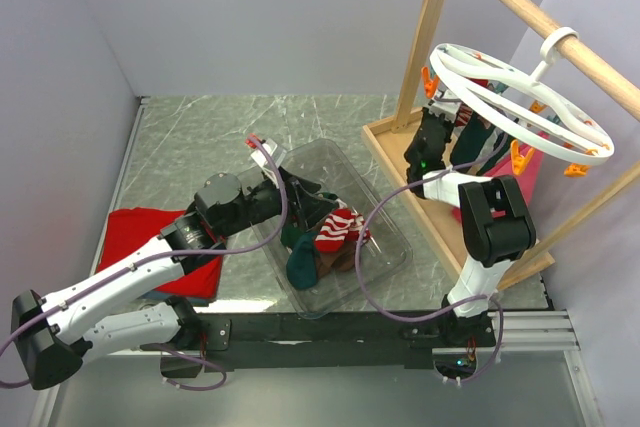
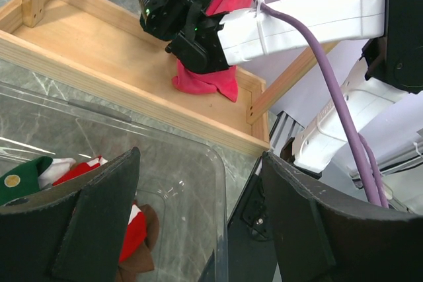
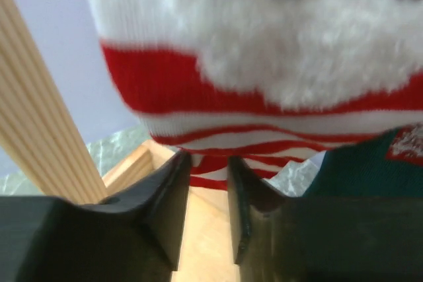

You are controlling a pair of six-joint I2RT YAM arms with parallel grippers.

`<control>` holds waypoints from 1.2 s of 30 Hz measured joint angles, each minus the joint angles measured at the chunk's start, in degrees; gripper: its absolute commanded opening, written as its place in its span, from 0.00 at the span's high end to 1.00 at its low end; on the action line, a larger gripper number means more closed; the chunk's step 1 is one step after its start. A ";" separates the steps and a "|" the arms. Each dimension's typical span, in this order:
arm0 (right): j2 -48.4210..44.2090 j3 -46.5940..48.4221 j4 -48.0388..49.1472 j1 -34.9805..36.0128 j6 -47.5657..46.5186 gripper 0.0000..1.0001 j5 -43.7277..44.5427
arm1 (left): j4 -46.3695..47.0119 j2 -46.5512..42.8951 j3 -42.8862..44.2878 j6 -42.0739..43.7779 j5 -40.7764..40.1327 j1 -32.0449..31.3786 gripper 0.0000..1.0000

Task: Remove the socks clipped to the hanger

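Note:
The white ring hanger (image 1: 520,97) hangs by its hook from the wooden rail, orange pegs on its rim. A red-and-white striped sock (image 3: 218,84) with a fluffy white cuff dangles from it, a dark green sock (image 3: 370,163) beside it. My right gripper (image 3: 208,163) reaches up under the ring (image 1: 445,117), its jaws narrowed on the striped sock's lower edge. A pink sock (image 1: 530,172) hangs further right, its toe (image 2: 211,80) near the wooden base. My left gripper (image 2: 198,189) stands open and empty over the bin, beside loose socks (image 1: 335,232) lying inside.
The clear plastic bin (image 1: 385,257) sits mid-table. The wooden rail frame (image 1: 540,17) stands on a wooden tray base (image 1: 400,162) at the right. A flat red cloth (image 1: 140,232) lies under the left arm. Purple cables loop off both arms.

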 measured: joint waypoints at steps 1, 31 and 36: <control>0.00 0.07 0.28 -0.04 -0.48 0.91 0.00 | 0.00 0.07 0.00 0.00 0.00 0.00 0.22; -43.36 -31.15 -15.28 17.73 19.54 1.00 -7.82 | 1.68 -0.57 -0.13 -2.84 3.04 0.00 0.21; -54.86 -33.51 -21.79 18.45 23.71 1.00 -14.53 | 2.56 -0.42 -0.13 -3.54 3.98 0.00 0.21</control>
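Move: The right hand's half-closed fingers are already at the lower end of the red-and-white striped sock, whose middle hangs some 6 cm above and about 2 cm back from them, neither left nor right. The green sock hangs roughly 9 cm to the right and 2 cm back, the pink sock about 14 cm to the right and 14 cm back. From the left hand the striped sock lies about 28 cm ahead, 33 cm to the right and 4 cm lower. Staying nearly in place at first, the right hand finishes shutting its fingers on the striped sock near the toe. It then draws back about 18 cm and left some 12 cm, away from the hanger and keeping near one height, while turning roughly 35 degrees counter-clockwise and rolling its left side up; the fingers stay shut, with their tips at the sock's lower edge. ##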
